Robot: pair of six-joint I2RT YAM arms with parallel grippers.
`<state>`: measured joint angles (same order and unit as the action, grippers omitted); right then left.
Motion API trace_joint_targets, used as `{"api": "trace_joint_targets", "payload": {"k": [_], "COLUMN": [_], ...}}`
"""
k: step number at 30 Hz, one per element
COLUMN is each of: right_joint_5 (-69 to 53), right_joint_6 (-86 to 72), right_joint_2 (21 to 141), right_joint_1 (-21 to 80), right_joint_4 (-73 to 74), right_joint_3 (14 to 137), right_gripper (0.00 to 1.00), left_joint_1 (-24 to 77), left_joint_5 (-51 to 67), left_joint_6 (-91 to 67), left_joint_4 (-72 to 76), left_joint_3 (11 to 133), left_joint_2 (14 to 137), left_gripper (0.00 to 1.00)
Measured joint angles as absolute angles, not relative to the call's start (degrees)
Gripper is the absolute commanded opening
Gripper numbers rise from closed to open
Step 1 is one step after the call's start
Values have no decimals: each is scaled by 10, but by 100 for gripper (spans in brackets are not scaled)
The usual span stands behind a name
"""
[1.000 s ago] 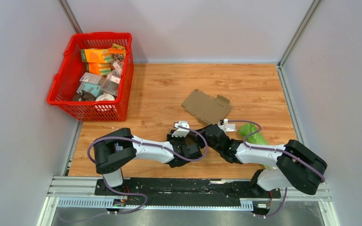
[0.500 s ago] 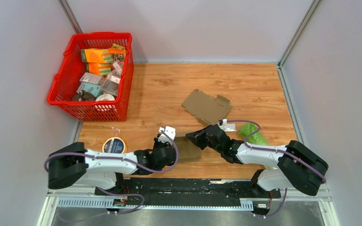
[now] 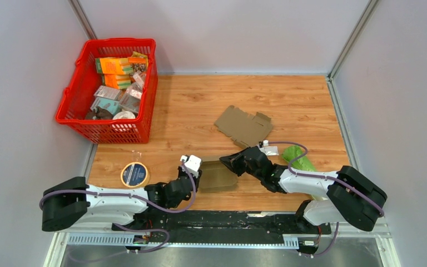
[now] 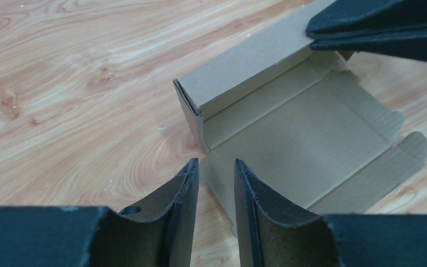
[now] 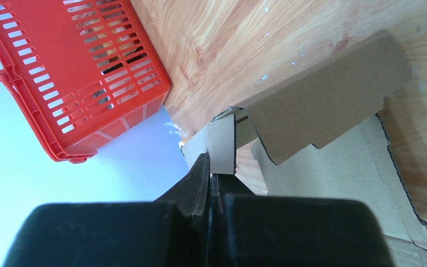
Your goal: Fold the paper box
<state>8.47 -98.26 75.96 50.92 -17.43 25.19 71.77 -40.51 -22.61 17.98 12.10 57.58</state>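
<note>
The paper box [image 3: 218, 176] lies partly folded near the table's front, brown cardboard with one side wall standing [image 4: 244, 78] and its floor and flaps spread flat. My right gripper [image 3: 231, 161] is shut on an upright flap [image 5: 222, 143] at the box's far right corner, and its black fingers [image 4: 383, 28] show at the top right of the left wrist view. My left gripper [image 3: 192, 171] sits just left of the box, open, with the edge of the box's floor in view between its fingers [image 4: 188, 183]. The fingertips stop short of the near edge of the box [image 4: 289, 133].
A second flat cardboard blank [image 3: 243, 125] lies behind the box. A red basket [image 3: 72, 105] full of packets stands at the back left. A tape roll [image 3: 134, 174] lies behind my left arm, and a green object [image 3: 299, 159] sits by my right arm.
My left gripper has let go of the box, opened, and pulled back toward the front as its arm swung low along the front edge, uncovering the tape roll. The right gripper keeps its hold.
</note>
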Motion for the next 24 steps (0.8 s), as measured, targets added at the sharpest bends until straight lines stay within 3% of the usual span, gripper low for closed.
{"api": "trace_joint_targets", "payload": {"k": [5,13,21,23,24], "right_joint_5": [84,84,83,83,83], "right_joint_6": [-983,-983,-986,-987,-988], "right_joint_2": [760,760,760,760,760], "right_joint_1": [509,509,509,509,509], "right_joint_4": [-174,-174,-174,-174,-174], "right_joint_3": [252,252,252,252,252], "right_gripper": [0,0,0,9,29], "left_joint_1": [718,708,698,697,697], "left_joint_5": [-418,-474,-507,-528,-536], "left_joint_6": [-211,-216,-211,-211,-213], "left_joint_4": [206,218,234,248,256], "left_joint_3": [139,185,208,213,215], "left_joint_2": [654,735,792,810,818], "left_gripper": [33,32,13,6,4]}}
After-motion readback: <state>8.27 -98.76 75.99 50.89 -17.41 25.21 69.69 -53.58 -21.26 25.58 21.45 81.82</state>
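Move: The left hand's goal, the far-left corner of the box's raised far wall, stands about 4 cm ahead, 2 cm to its right and 1 cm lower. The right gripper's tips are some 4 cm ahead and 7 cm to the right. The box floor's middle lies about 2 cm back, 7 cm right and 5 cm down. The loose cardboard is roughly 15 cm ahead, 15 cm right and 5 cm down. From the right hand, that corner lies level, about 6 cm left and 2 cm lower. Sinking first by a good centimetre, then running mainly forward, the left hand travels about 5 cm towards the far-left corner of the box's raised wall, swinging 10 to 15 degrees counter-clockwise and rolling its left side up. Its slightly parted fingers close most of the way and pinch the wall's corner edge, while the right hand stays put and keeps its pinch on the wall farther right. ##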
